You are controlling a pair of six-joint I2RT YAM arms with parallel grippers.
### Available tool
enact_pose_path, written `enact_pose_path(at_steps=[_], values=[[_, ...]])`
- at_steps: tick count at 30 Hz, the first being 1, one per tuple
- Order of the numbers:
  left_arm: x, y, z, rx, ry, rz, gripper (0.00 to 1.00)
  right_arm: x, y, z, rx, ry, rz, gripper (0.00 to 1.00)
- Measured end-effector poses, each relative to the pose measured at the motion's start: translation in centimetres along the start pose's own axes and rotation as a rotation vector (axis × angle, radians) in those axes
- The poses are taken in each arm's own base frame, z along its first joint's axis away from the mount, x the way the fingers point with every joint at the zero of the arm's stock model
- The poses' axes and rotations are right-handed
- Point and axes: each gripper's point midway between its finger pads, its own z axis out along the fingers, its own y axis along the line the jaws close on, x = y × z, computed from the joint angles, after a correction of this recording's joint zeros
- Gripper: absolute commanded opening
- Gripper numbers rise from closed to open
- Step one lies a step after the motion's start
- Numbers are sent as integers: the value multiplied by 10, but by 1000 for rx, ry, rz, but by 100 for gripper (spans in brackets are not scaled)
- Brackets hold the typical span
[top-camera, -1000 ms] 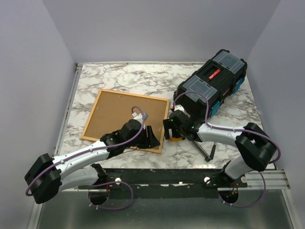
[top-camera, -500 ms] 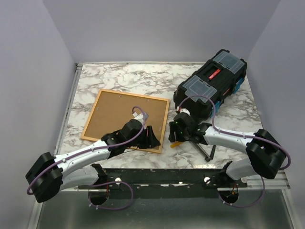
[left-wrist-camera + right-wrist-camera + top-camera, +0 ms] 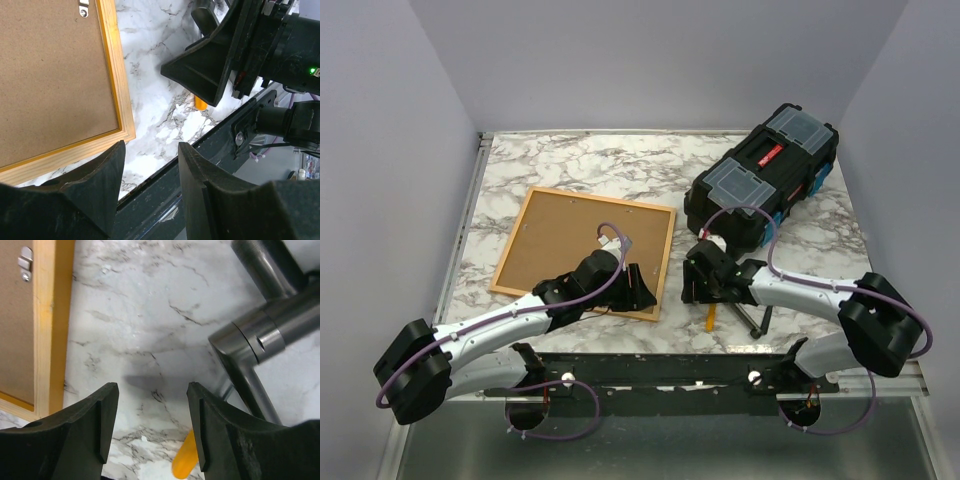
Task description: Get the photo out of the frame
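Note:
The frame (image 3: 605,200) lies face down on the marble table, its light wood back and thin orange edge showing. The photo's brown backing board (image 3: 570,245) fills it; the sunset side is hidden. My left gripper (image 3: 645,290) is open and empty over the frame's near right corner (image 3: 122,95); in its own view (image 3: 150,150) its fingers straddle the table's front edge. My right gripper (image 3: 695,285) is open and empty just right of the frame, over bare marble (image 3: 152,390). The frame's wood edge (image 3: 45,330) and a metal clip (image 3: 25,262) show at its left.
A small orange stick (image 3: 711,318) lies on the table by the right gripper, also seen in the right wrist view (image 3: 184,460). A grey metal bent tool (image 3: 752,318) lies right of it. The black toolbox (image 3: 765,175) stands at the back right.
The right gripper moved a little right, away from the frame's edge. The orange stick that was at its fingertips now lies on the table nearer the front edge. The left arm has not moved.

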Motion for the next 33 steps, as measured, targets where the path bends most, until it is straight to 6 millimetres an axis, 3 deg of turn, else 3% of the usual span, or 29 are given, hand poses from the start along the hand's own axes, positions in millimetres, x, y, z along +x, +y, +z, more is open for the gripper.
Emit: enact_pose_path(at_steps=[12, 21, 23, 27, 30, 33], values=[[0, 0, 0, 0, 0, 1, 49, 15, -14, -11, 51, 48, 44, 65], [-1, 0, -1, 1, -2, 3, 52, 0, -4, -21, 16, 13, 18, 68], [-1, -1, -2, 1, -7, 3, 56, -4, -1, -24, -4, 1, 1, 73], [-8, -1, -8, -3, -40, -2, 64, -12, 10, -30, -71, -25, -40, 97], [-16, 6, -15, -29, -75, -13, 70, -22, 22, -37, -130, -66, -74, 100], [-24, 24, -25, -106, -112, -63, 75, -31, 40, -44, -187, -110, -139, 100]])
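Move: The orange-handled tool's handle lies beside the right fingers, about 4 cm to the right and 4 cm back, some 2 cm below the hand point; the grey bar's middle is about 8 cm right of the hand and roughly level with it. The frame's middle stands about 23 cm left and 10 cm ahead of the right hand. From the left hand the tool's handle is some 14 cm right, 3 cm back and 10 cm down. Right hand nudges the tool 2 cm back-right, rises 6 cm towards the frame, opening; left hand opens leftwards. ##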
